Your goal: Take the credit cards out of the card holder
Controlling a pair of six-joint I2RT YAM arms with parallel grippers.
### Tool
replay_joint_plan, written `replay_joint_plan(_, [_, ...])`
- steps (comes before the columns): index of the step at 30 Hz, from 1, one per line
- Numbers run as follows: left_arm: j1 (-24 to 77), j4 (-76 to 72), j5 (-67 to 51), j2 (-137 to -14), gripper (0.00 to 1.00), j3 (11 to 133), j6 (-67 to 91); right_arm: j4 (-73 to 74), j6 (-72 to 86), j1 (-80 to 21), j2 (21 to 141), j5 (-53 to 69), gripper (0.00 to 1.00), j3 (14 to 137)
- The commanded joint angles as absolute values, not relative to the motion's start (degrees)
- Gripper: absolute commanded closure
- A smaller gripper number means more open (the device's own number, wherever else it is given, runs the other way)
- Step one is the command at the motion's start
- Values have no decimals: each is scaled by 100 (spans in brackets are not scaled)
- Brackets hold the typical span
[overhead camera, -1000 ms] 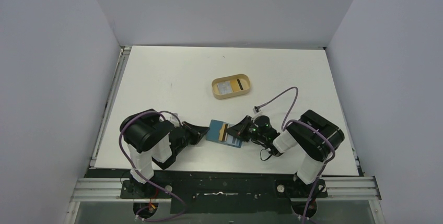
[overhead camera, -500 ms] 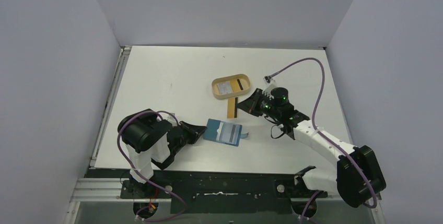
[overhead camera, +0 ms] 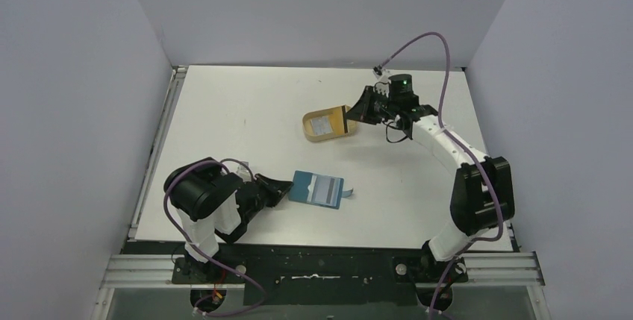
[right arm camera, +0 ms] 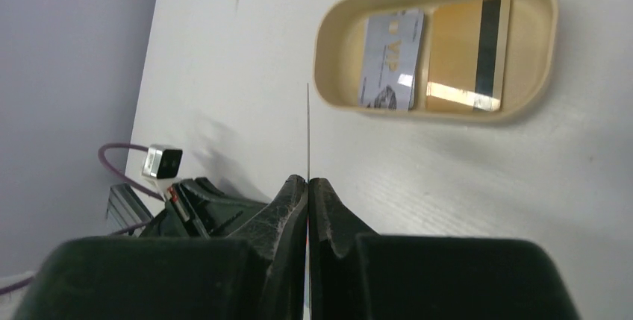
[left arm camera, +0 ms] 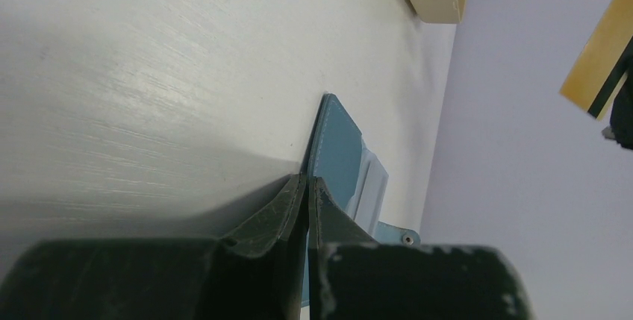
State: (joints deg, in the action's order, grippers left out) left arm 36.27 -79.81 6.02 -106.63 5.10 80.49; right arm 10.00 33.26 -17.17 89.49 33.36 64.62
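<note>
The teal card holder lies open on the table, pale slots up and snap tab to the right. My left gripper is shut on its left edge; the left wrist view shows that edge pinched between the jaws. My right gripper is shut on a gold-tan credit card with a dark stripe, above the right end of the tan tray. In the right wrist view this card shows edge-on, rising from the gripper. A whitish card and a gold card lie in the tray.
The tan oval tray sits at mid-table, beyond the card holder. White walls enclose the table on three sides. A purple cable arcs over the right arm. The left arm's base is low at the near left.
The right arm has swung from the card holder up and back over the tray, carrying the gold card out of it. The left gripper has stayed shut on the holder.
</note>
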Motion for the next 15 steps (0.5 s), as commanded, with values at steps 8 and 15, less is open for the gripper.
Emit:
replay_joint_plan(8, [3595, -8033, 678, -10638, 100, 487, 7613, 2083, 2316, -1522, 10658, 3824, 100, 8890])
replay_joint_plan(15, [3551, -8033, 579, -10879, 100, 573, 7574, 2200, 2206, -1511, 11529, 3889, 100, 9594])
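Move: The right hand, already holding an orange-gold card, is bound for the beige tray: its middle lies about 12 cm ahead, 5 cm left and 17 cm below. In the tray, the silver cards lie some 12 cm ahead and 7 cm left of the hand, the gold card about 13 cm ahead and 2 cm left; the open card holder is roughly 12 cm back and 7 cm left. From the left hand, the tray is about 23 cm ahead and 9 cm right. The right hand sweeps forward about 8.5 cm, drifting slightly left and turning some 5 degrees counter-clockwise, to bring the gripped card in over the beige tray. It lifts about a centimetre at first, then slows and begins to sink to some 2 cm below its starting height, with the fingers kept shut on the card and pointing left, forward and down. ##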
